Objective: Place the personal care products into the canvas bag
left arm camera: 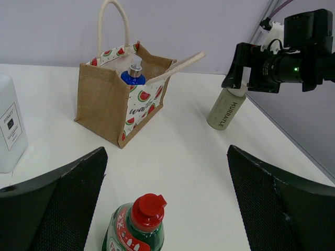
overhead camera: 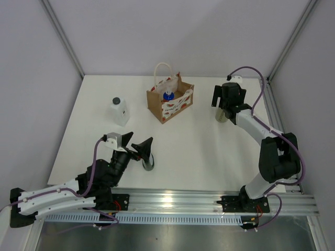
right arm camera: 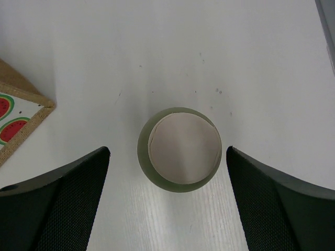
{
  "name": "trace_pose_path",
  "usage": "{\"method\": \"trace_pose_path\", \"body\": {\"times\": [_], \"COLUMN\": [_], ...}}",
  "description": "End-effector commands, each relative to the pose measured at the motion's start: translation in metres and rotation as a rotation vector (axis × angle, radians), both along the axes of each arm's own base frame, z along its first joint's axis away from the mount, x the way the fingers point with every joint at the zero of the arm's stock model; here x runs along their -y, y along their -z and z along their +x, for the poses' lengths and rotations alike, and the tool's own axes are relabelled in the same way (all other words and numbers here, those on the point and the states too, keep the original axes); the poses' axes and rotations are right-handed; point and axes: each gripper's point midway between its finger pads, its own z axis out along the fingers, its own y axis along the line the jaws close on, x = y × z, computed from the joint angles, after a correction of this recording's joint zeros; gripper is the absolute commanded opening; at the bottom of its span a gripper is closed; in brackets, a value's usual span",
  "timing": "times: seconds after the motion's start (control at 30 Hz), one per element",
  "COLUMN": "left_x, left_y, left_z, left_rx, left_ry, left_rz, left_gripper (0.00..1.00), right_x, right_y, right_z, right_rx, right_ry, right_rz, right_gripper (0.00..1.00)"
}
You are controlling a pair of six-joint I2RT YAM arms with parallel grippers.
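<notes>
The canvas bag (overhead camera: 170, 100) stands at the back middle of the table and also shows in the left wrist view (left arm camera: 107, 102). The blue bottle with silver cap shows inside it (left arm camera: 133, 77). The translucent white bottle with black cap (overhead camera: 120, 111) stands left of the bag (left arm camera: 9, 130). My left gripper (overhead camera: 142, 146) is open (left arm camera: 166, 152). The dark green bottle with red cap (left arm camera: 137, 225) stands upright between and below its fingers (overhead camera: 148, 163). My right gripper (overhead camera: 224, 107) is open and hangs straight above the beige-olive bottle (right arm camera: 179, 149), one finger on each side (left arm camera: 226, 108).
A corner of the bag (right arm camera: 15, 120) lies left of the right gripper. The metal rail (overhead camera: 209, 201) runs along the table's near edge. Grey walls close in the back and both sides. The right arm's wrist (left arm camera: 282, 57) shows in the left wrist view.
</notes>
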Motion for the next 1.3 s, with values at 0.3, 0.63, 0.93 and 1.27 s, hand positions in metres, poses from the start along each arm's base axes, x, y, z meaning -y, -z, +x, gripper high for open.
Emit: {"method": "trace_pose_path", "body": {"times": [0.3,0.63,0.93,1.27], "left_x": [0.002,0.003,0.004,0.003], "left_y": [-0.010,-0.008,-0.008,-0.008], "left_z": [-0.001,0.000,0.001,0.002], "left_rx": [0.010,0.008,0.012,0.012], "left_ry": [0.009,0.003,-0.001,-0.006], "left_rz": [-0.042,-0.027,-0.022,-0.016], "left_gripper": [0.99,0.99,0.99,0.99], "right_x": [0.011,0.016,0.015,0.009], "right_y": [0.028,0.044,0.065,0.056], "right_z": [0.006,0.012,0.018,0.020], "right_rx": [-0.006,0.007,-0.006,0.024], "right_ry": [0.032,0.007,-0.035,-0.082], "right_rz": [0.029,0.064,0.089,0.091], "right_gripper": [0.96,0.95,0.89,0.32]}}
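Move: The right hand hangs open just above the grey-green MURRAYLE bottle, whose middle is about 10 cm below it, some 2 cm farther out and 1 cm to the right. The canvas bag stands about 25 cm to this hand's left and 9 cm ahead, with the blue bottle inside it about 7 cm ahead and 26 cm left of the hand. From the left hand, the MURRAYLE bottle is about 28 cm ahead, 37 cm to the right and 20 cm below. The right hand sinks about 7 cm over the MURRAYLE bottle with its fingers open, drifting some 2 cm to the right on the way down and then easing about 1 cm forward and back left, so that the bottle comes between the fingers. Near the bottom of the descent the fingers close by roughly a quarter of their range until they stop on both sides of the bottle's upper part just below the cap, with grip effort rising as they pinch the bottle, while the wrist turns only about 5 degrees. ##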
